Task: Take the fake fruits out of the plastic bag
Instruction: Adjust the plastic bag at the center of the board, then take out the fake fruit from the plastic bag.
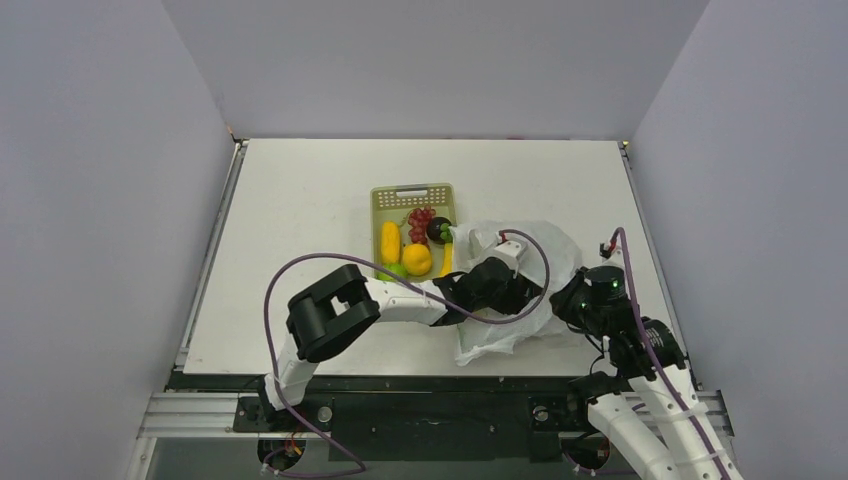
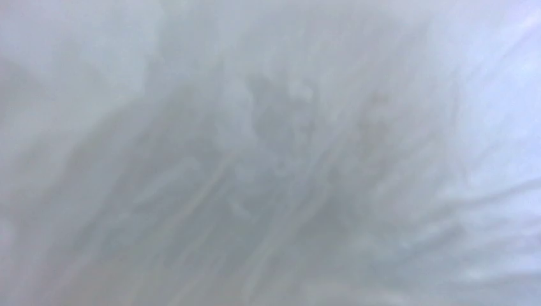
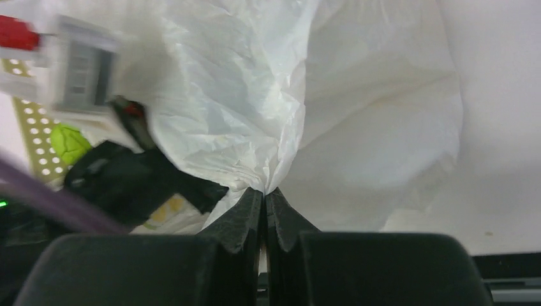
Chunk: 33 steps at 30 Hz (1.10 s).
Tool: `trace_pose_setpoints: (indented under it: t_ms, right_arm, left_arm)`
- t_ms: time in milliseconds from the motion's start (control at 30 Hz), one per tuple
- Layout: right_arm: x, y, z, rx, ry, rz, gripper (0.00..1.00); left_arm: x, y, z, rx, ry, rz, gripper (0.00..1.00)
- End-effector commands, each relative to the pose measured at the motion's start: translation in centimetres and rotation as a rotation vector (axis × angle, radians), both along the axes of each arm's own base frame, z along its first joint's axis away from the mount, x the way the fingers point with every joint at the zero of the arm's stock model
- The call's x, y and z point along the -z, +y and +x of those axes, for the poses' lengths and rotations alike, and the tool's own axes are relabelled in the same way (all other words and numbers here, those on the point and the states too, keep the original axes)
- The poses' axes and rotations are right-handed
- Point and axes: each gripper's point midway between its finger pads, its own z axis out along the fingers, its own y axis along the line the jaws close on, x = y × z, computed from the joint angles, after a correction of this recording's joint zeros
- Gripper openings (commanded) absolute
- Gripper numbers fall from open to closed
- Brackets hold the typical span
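The white crinkly plastic bag [image 1: 533, 252] lies right of centre on the table. My left arm's wrist [image 1: 487, 283] reaches into its mouth from the left, and its fingers are hidden inside. The left wrist view shows only blurred white film of the bag [image 2: 270, 153], with no fingers and no fruit. My right gripper [image 3: 264, 191] is shut on a pinched fold of the bag [image 3: 255, 95] at its right side. Several fake fruits lie in the green basket [image 1: 412, 193]: red grapes [image 1: 421, 219], a dark maroon one [image 1: 438, 233], an orange one [image 1: 417, 259] and a green one [image 1: 397, 270].
The basket stands just left of the bag, touching its edge, and its dotted rim [image 3: 29, 121] and a green fruit [image 3: 69, 143] show in the right wrist view. Purple cables loop over both arms. Grey walls enclose the table on three sides.
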Motion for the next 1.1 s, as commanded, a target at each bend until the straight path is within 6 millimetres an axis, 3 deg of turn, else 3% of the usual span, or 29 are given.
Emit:
trace_pose_setpoints:
  t_ms: [0, 167, 267, 433, 600, 767, 933, 1067]
  right_arm:
    - [2.5, -1.6, -1.5, 0.142, 0.081, 0.008, 0.00]
    - [2.3, -3.2, -2.9, 0.139, 0.084, -0.076, 0.00]
    - [1.1, -4.8, -3.1, 0.171, 0.052, -0.142, 0.00]
    - [1.0, -6.3, -3.3, 0.243, 0.025, -0.183, 0.00]
    - [0.8, -6.7, -3.2, 0.280, -0.005, -0.171, 0.00]
    - [0.3, -7.3, -3.2, 0.318, -0.027, -0.176, 0.00]
    - [0.5, -7.4, -3.1, 0.329, -0.008, -0.183, 0.00]
    - [0.0, -7.7, -3.0, 0.349, -0.026, -0.182, 0.00]
  left_arm:
    - [-7.2, 0.6, -0.3, 0.032, -0.047, -0.092, 0.00]
    - [-9.7, 1.8, -1.6, 0.062, -0.035, -0.137, 0.00]
    - [-11.6, 2.8, -3.5, 0.116, -0.011, -0.187, 0.00]
    - [-15.2, 4.7, -5.9, 0.208, 0.010, -0.268, 0.00]
    - [-17.6, 6.8, -6.7, 0.254, 0.043, -0.346, 0.00]
    - [-20.3, 7.8, -9.2, 0.410, 0.108, -0.470, 0.00]
    - [-21.6, 9.4, -12.0, 0.557, 0.149, -0.538, 0.00]
    - [-22.7, 11.4, -13.0, 0.617, 0.155, -0.574, 0.00]
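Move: The left hand is deep in the plastic bag, already gripping the dark red fruit; the basket's middle lies about 23 cm to its left and 11 cm farther out, nearly level in height. In the basket, the banana is some 16 cm left and 7 ahead of that hand, the orange 23 left and 7 ahead. From the right hand, which already pinches the bag, the bag's middle is about 6 cm left, 1 ahead and 12 below; the basket is 26 left, 11 ahead and 12 below. Up out of the bag the left hand climbs about 17 cm, while drawing back and left some 10 cm each way, keeping its grip on the dark red fruit; the fingers lift nearly level and swing clockwise. The right hand, still pinching the bag, first dips and backs off slightly, then pulls it right, nearly 7 cm in all, and stops. ##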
